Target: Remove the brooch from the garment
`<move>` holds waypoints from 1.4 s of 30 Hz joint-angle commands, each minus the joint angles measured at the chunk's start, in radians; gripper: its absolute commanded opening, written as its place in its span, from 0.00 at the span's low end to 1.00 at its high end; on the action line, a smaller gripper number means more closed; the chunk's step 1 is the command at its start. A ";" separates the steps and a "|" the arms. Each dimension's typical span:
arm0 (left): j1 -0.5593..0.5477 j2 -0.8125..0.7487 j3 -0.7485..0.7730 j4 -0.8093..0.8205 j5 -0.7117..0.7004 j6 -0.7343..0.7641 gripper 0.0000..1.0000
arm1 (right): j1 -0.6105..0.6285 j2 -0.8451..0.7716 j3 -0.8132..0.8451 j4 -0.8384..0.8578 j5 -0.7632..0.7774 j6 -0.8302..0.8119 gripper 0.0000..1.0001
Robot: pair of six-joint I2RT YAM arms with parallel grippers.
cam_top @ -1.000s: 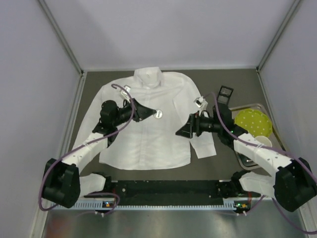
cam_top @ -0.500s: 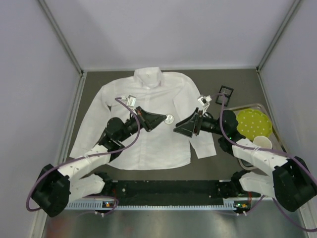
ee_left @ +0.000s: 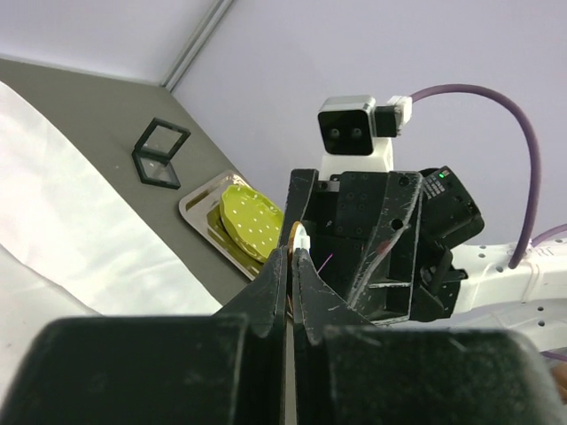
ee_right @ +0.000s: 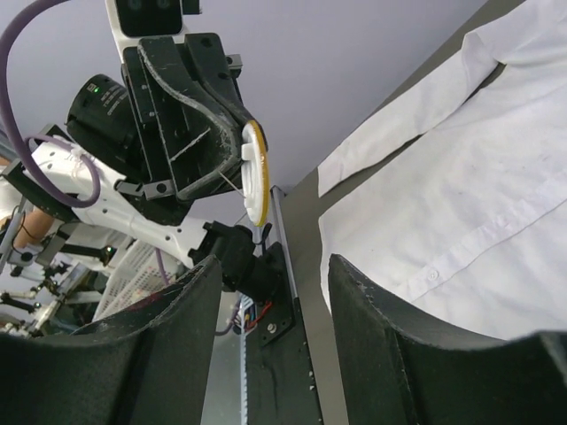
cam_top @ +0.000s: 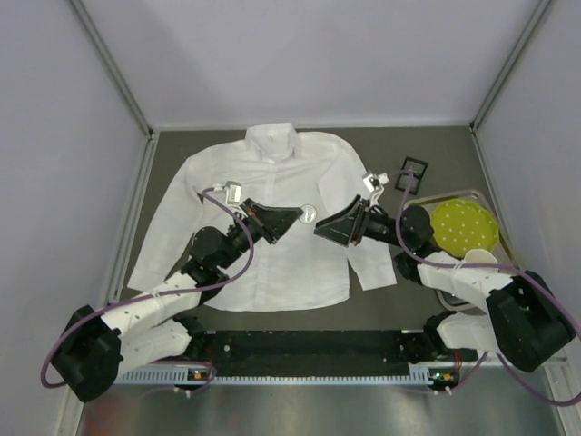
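Note:
The garment [cam_top: 272, 182] is a white collared shirt lying flat on the dark table; it also shows in the right wrist view [ee_right: 461, 204] and the left wrist view [ee_left: 53, 204]. My left gripper [cam_top: 298, 216] [ee_left: 292, 257] is shut on the brooch [cam_top: 309, 215], a small round disc with an orange-gold rim, held above the shirt. Its edge peeks out at the fingertips [ee_left: 299, 237]. My right gripper [cam_top: 320, 230] [ee_right: 275, 270] faces it tip to tip, open with nothing between its fingers. In the right wrist view the brooch [ee_right: 255, 173] hangs beyond the jaws.
A small black square box [cam_top: 412, 173] [ee_left: 161, 152] lies at the back right. A metal tray [cam_top: 449, 193] [ee_left: 199, 205] to the right holds a green dotted plate [cam_top: 463, 225] [ee_left: 248, 220] and a paper cup [cam_top: 479, 259]. Grey walls enclose the table.
The left gripper carried the brooch rightward over the shirt's middle. The right gripper swung up and left to face it, and its jaws have narrowed.

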 commanded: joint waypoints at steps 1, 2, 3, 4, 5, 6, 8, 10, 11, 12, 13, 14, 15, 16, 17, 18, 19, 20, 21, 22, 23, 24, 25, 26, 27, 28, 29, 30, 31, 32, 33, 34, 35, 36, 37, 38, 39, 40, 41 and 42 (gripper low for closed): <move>-0.008 -0.019 -0.006 0.095 -0.014 0.005 0.00 | 0.026 0.024 0.046 0.144 0.027 0.030 0.51; -0.008 -0.016 -0.006 0.102 -0.013 0.002 0.00 | 0.031 0.033 0.058 0.141 0.028 0.027 0.50; -0.008 -0.011 -0.006 0.103 -0.008 0.001 0.00 | 0.037 0.039 0.064 0.141 0.036 0.025 0.50; -0.008 -0.008 -0.006 0.108 -0.003 0.001 0.00 | 0.040 0.044 0.069 0.141 0.040 0.024 0.49; -0.008 -0.008 -0.006 0.108 -0.002 0.005 0.00 | 0.040 0.047 0.076 0.139 0.043 0.022 0.48; -0.008 -0.010 -0.007 0.105 -0.005 0.007 0.00 | 0.041 0.050 0.079 0.141 0.051 0.024 0.47; -0.008 -0.019 -0.012 0.102 -0.014 0.011 0.00 | 0.043 0.055 0.089 0.148 0.054 0.027 0.45; -0.008 -0.019 -0.015 0.102 -0.022 0.011 0.00 | 0.048 0.056 0.092 0.159 0.063 0.033 0.44; -0.008 -0.016 -0.016 0.105 -0.020 0.007 0.00 | 0.051 0.058 0.098 0.154 0.069 0.033 0.43; -0.008 -0.014 -0.016 0.111 -0.020 0.005 0.00 | 0.054 0.062 0.102 0.145 0.076 0.027 0.42; -0.008 -0.013 -0.018 0.117 -0.019 -0.001 0.00 | 0.057 0.068 0.108 0.141 0.076 0.025 0.41; -0.008 -0.005 -0.021 0.125 -0.019 -0.012 0.00 | 0.060 0.074 0.121 0.141 0.073 0.027 0.40; -0.009 -0.002 -0.022 0.141 -0.019 -0.018 0.00 | 0.061 0.081 0.122 0.154 0.071 0.030 0.40; -0.008 -0.001 -0.025 0.148 -0.019 -0.024 0.00 | 0.063 0.087 0.125 0.162 0.071 0.033 0.39; -0.008 0.002 -0.029 0.155 -0.017 -0.036 0.00 | 0.063 0.090 0.128 0.167 0.071 0.035 0.37; -0.008 0.002 -0.032 0.163 -0.017 -0.041 0.00 | 0.061 0.088 0.130 0.167 0.071 0.035 0.36; -0.008 0.004 -0.035 0.175 -0.019 -0.047 0.00 | 0.061 0.088 0.132 0.167 0.068 0.035 0.35; -0.008 0.004 -0.039 0.183 -0.022 -0.056 0.00 | 0.063 0.090 0.133 0.168 0.068 0.036 0.33; -0.008 0.006 -0.042 0.186 -0.022 -0.061 0.00 | 0.063 0.087 0.133 0.171 0.066 0.036 0.33; -0.008 0.010 -0.042 0.195 -0.023 -0.062 0.00 | 0.061 0.087 0.135 0.171 0.066 0.036 0.32; -0.008 0.015 -0.045 0.197 -0.022 -0.068 0.00 | 0.063 0.087 0.135 0.171 0.068 0.038 0.32; -0.009 0.015 -0.047 0.201 -0.020 -0.072 0.00 | 0.061 0.085 0.135 0.171 0.071 0.036 0.31; -0.008 0.019 -0.048 0.207 -0.019 -0.075 0.00 | 0.063 0.087 0.135 0.176 0.070 0.035 0.31; -0.008 0.025 -0.052 0.212 -0.019 -0.081 0.00 | 0.063 0.087 0.136 0.180 0.069 0.041 0.31; -0.008 0.025 -0.052 0.212 -0.017 -0.081 0.00 | 0.061 0.088 0.136 0.182 0.068 0.042 0.31; -0.008 0.027 -0.052 0.212 -0.017 -0.082 0.00 | 0.063 0.087 0.139 0.180 0.066 0.044 0.31; -0.008 0.027 -0.052 0.212 -0.016 -0.084 0.00 | 0.063 0.088 0.141 0.177 0.065 0.045 0.31; -0.008 0.029 -0.053 0.214 -0.016 -0.084 0.00 | 0.063 0.088 0.141 0.177 0.066 0.042 0.31; -0.008 0.030 -0.053 0.212 -0.014 -0.084 0.00 | 0.061 0.087 0.141 0.177 0.066 0.042 0.31; -0.008 0.029 -0.052 0.214 -0.013 -0.084 0.00 | 0.063 0.090 0.141 0.177 0.066 0.042 0.31; -0.008 0.030 -0.052 0.211 -0.014 -0.084 0.00 | 0.063 0.088 0.142 0.176 0.065 0.042 0.31; -0.008 0.029 -0.052 0.211 -0.010 -0.082 0.00 | 0.061 0.090 0.144 0.171 0.066 0.041 0.30; -0.008 0.030 -0.052 0.211 -0.010 -0.081 0.00 | 0.063 0.091 0.147 0.153 0.068 0.038 0.28; -0.008 0.033 -0.052 0.211 -0.010 -0.081 0.00 | 0.063 0.091 0.150 0.147 0.066 0.033 0.26; -0.008 0.035 -0.050 0.209 -0.004 -0.081 0.00 | 0.061 0.096 0.150 0.150 0.063 0.035 0.25; -0.008 0.039 -0.047 0.211 0.001 -0.078 0.00 | 0.061 0.097 0.151 0.154 0.062 0.036 0.24; -0.008 0.042 -0.045 0.209 0.006 -0.076 0.00 | 0.063 0.101 0.153 0.159 0.060 0.042 0.24; -0.008 0.045 -0.042 0.214 0.009 -0.078 0.00 | 0.063 0.107 0.156 0.159 0.059 0.044 0.23; -0.008 0.050 -0.041 0.215 0.016 -0.078 0.00 | 0.061 0.107 0.158 0.157 0.056 0.045 0.22; -0.008 0.052 -0.041 0.217 0.018 -0.079 0.00 | 0.063 0.108 0.159 0.156 0.056 0.045 0.21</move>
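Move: The left hand holds the brooch at its fingertips, the brooch's middle about 1 cm ahead of and 1 cm right of that hand, level with it. From the right hand the brooch is some 4 cm left, 1 cm ahead and 3 cm higher. The garment's middle lies roughly 13 cm ahead of the right hand and 13 cm left; the black frame 28 cm ahead, 27 cm right; the tray 8 cm ahead, 41 cm right; all about 25 cm below. The right hand rises about 3.5 cm and moves some 2 cm left and 1 cm forward to bring its half-open fingers up around the brooch's free edge, narrowing them to about a fifth open, still a little apart. The left hand stays nearly in place and keeps its pinch on the brooch, rolling only some 5 degrees; whether the right fingers already touch the brooch can't be seen. ##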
